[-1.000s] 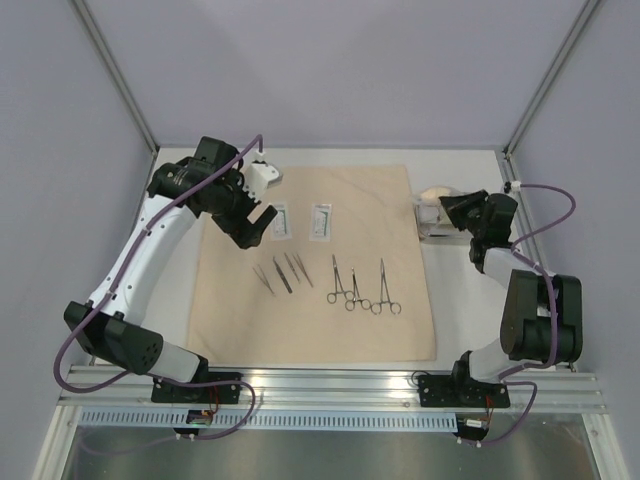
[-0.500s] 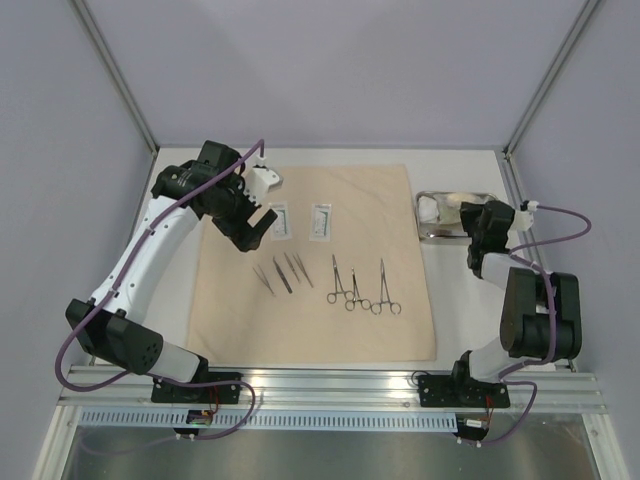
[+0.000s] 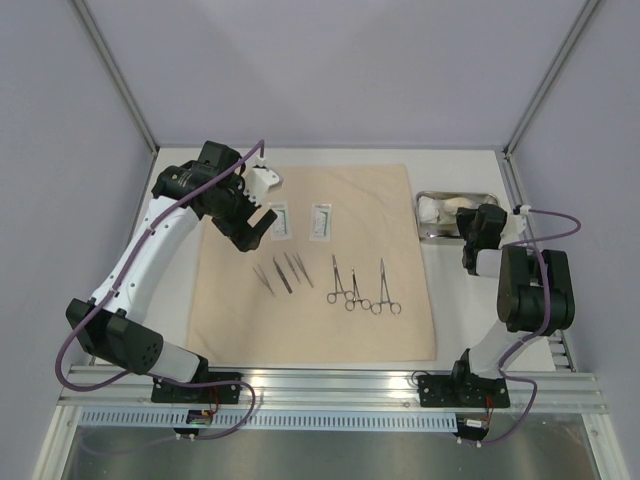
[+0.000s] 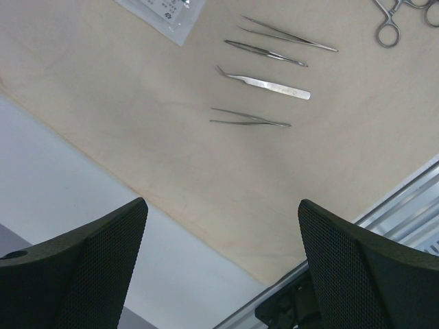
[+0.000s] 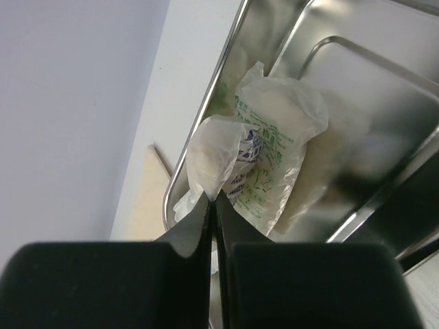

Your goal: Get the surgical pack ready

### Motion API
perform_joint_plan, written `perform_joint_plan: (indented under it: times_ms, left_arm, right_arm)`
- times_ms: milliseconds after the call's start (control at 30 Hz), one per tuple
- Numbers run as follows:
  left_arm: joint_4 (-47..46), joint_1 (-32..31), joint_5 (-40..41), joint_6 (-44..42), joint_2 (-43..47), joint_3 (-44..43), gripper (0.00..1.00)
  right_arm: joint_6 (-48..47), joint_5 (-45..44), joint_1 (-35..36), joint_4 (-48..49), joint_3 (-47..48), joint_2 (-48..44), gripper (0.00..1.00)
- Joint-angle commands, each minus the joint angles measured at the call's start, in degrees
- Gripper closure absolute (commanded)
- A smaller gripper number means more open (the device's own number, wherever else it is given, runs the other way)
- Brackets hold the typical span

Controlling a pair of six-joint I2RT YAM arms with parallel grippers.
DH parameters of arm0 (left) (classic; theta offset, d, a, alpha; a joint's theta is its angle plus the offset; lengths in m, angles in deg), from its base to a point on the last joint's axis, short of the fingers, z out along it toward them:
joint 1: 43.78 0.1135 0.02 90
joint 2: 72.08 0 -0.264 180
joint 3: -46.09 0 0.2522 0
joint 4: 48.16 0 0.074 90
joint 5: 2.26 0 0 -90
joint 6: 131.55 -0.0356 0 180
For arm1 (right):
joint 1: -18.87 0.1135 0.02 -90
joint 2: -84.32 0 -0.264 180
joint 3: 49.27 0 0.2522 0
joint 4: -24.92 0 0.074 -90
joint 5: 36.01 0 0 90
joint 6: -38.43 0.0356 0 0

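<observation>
The tan cloth sheet [image 3: 310,310] lies flat mid-table. On it are two white packets [image 3: 300,220], several tweezers [image 3: 283,272] and three steel clamps [image 3: 362,285]. My left gripper [image 3: 255,228] hovers open over the cloth's left edge; the left wrist view shows its fingertips [image 4: 103,260] wide apart above the tweezers [image 4: 264,82], holding nothing. The steel tray [image 3: 450,195] sits right of the cloth. My right gripper [image 3: 463,224] is in it, shut [image 5: 214,199] on a corner of a clear plastic gauze packet [image 5: 264,154] with blue print.
The cloth [image 4: 137,116] ends near the metal rail [image 3: 330,380] at the front. Grey walls and frame posts close in the table at the back and sides. The tray [image 5: 357,75] lies close to the right wall, with white pads [image 3: 432,208] at its left end.
My right gripper has drawn back to the right and nearer over the tray, uncovering most of it, and its arm has folded in. The left arm has hardly shifted.
</observation>
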Motion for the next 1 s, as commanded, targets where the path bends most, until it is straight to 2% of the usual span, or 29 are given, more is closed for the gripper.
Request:
perform_joint_plan:
  times_ms: [0,200,400,667,833,967]
  left_arm:
    - [-1.1,-0.1,-0.1,0.0,1.2,0.3,0.0]
    - [-1.0,-0.1,-0.1,-0.3,1.1,0.3,0.0]
    - [-1.1,-0.1,-0.2,-0.3,1.0,0.3,0.0]
    - [-0.9,-0.1,-0.8,-0.4,0.6,0.2,0.0]
    - [-0.5,-0.1,-1.3,-0.4,0.5,-0.3,0.0]
    - [-0.4,-0.1,-1.8,-0.6,0.6,-0.3,0.0]
  right_arm:
    - [-1.9,-1.9,-0.3,7.3,0.7,1.4,1.0]
    - [-1.5,-1.6,-0.3,13.5,0.0,3.9,1.0]
    - [-0.7,-1.7,-0.4,11.2,0.3,5.0,0.98]
    - [-3.1,-0.6,-0.4,4.4,0.3,1.1,0.71]
    - [-6.0,-2.9,-0.4,-5.9,0.2,-6.1,0.5]
    - [-10.5,-5.1,-0.5,-12.7,1.5,-11.2,0.41]
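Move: The cream bag is already inside the tray, still pinched at its gathered top by the right hand; its middle is about 2 cm ahead, 3 cm left and 2 cm below. The white packet is roughly 9 cm left and 1 cm ahead, the green-printed packet 1 cm ahead and 1 cm right, both some 3 cm lower. From the left hand, the cream bag is about 19 cm ahead, 53 cm right and 18 cm below. Forward by about 1 cm, the right hand nudges the pinched top of the cream bag towards the tray's far side, then sinks roughly 1 cm as the fingers begin to part. Still opening to a little over half, they let go of the bag, and the hand backs off some 2.5 cm and rises about 3 cm. ##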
